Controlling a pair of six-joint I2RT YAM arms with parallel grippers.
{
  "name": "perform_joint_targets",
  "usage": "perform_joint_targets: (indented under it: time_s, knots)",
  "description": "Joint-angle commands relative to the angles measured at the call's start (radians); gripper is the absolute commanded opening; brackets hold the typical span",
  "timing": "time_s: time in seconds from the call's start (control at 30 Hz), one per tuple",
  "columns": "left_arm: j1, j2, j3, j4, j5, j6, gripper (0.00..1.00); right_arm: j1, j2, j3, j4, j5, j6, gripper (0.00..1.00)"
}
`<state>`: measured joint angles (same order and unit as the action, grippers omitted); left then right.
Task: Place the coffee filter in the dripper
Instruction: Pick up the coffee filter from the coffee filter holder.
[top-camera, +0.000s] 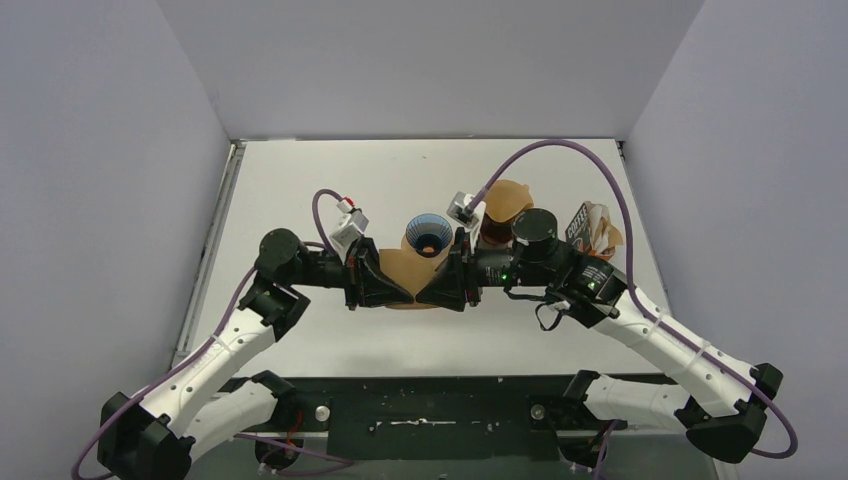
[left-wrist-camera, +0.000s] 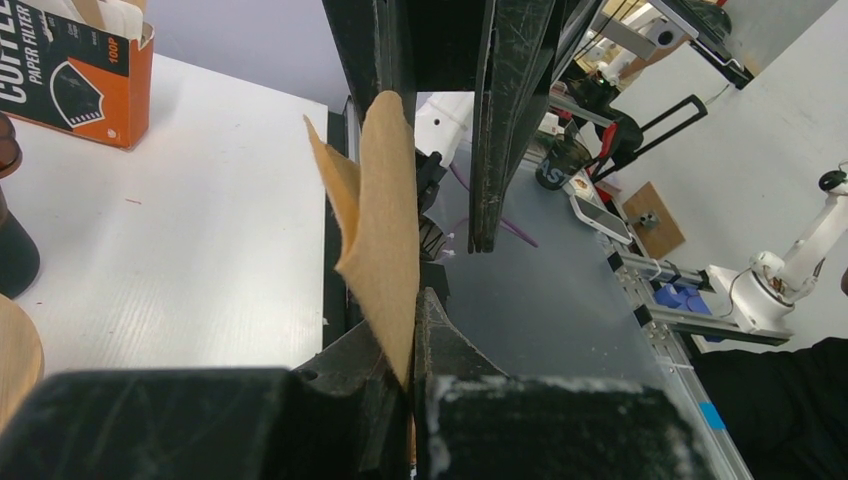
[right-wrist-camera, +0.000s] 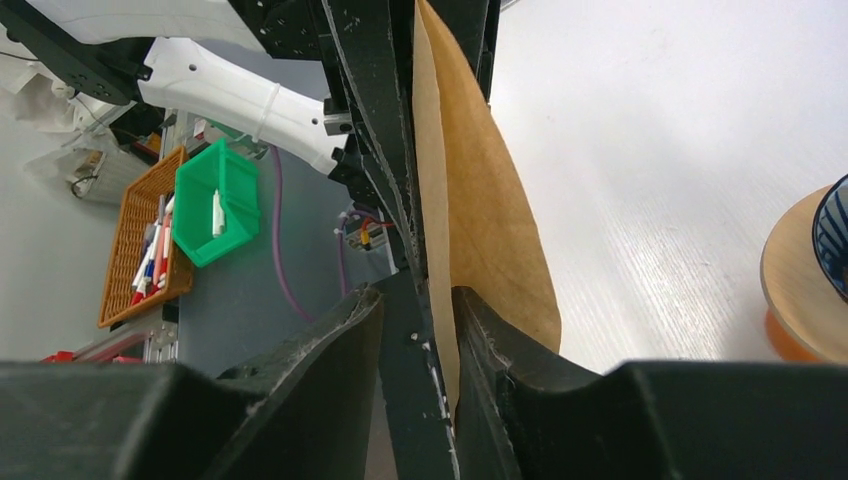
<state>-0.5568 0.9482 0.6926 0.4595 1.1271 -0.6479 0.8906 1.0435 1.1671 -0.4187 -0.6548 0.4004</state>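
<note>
A brown paper coffee filter (top-camera: 405, 272) hangs above the table's middle, held between both arms. My left gripper (top-camera: 392, 285) is shut on its lower corner (left-wrist-camera: 385, 200), pinched at the fingertips (left-wrist-camera: 412, 372). My right gripper (top-camera: 442, 283) faces it from the other side. Its jaws (right-wrist-camera: 420, 320) stand narrow around the filter's edge (right-wrist-camera: 480, 200) and one left finger, with the paper against one pad. The dripper (top-camera: 429, 234), blue-patterned with an orange inside, stands on a wooden base just behind the filter, and its rim (right-wrist-camera: 835, 232) shows at the right.
An orange box of paper filters (top-camera: 590, 226) (left-wrist-camera: 70, 70) lies at the right rear. A dark round jar (top-camera: 534, 226) and a brown wooden piece (top-camera: 507, 198) stand next to the right wrist. White walls enclose the table on three sides.
</note>
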Motion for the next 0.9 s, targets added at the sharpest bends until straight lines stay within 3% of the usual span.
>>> perform_joint_targets:
  time_s: [0.0, 0.4, 0.73, 0.87]
  knots:
    - [-0.009, -0.017, 0.030, 0.036, 0.020, -0.007, 0.00, 0.009, 0.005, 0.042, 0.088, 0.025, -0.015, 0.31]
    - [-0.011, -0.023, 0.027, 0.044, 0.013, -0.014, 0.00, 0.028, 0.031, 0.045, 0.058, 0.035, -0.031, 0.24]
    - [-0.012, -0.027, 0.024, 0.049, 0.017, -0.018, 0.00, 0.037, 0.002, 0.024, 0.071, 0.049, -0.024, 0.00]
    - [-0.012, -0.028, 0.024, 0.047, 0.012, -0.019, 0.00, 0.044, -0.005, 0.025, 0.070, 0.063, -0.026, 0.00]
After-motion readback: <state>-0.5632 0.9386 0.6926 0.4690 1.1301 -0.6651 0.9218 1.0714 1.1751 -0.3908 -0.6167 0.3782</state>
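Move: The coffee filter, still in my left fingers, is right at my right hand: its middle is about 3 cm ahead and 2 cm left, at the same height, its edge already between my open right fingers. From my right hand, the blue dripper stands some 16 cm ahead, 2 cm left and 15 cm lower; the brown dripper is roughly 23 cm ahead, 18 cm right and also 15 cm down. From my left hand, the filter's middle is about 4 cm ahead and 1 cm right. I shut my right fingers on the edge of the coffee filter beside my left fingertips, going from about a third open to closed, most of it late. On the way that hand eases about 1 cm left towards my left hand, with a small rise and then a 1 cm dip. My left hand stays all but still and keeps its pinch. ##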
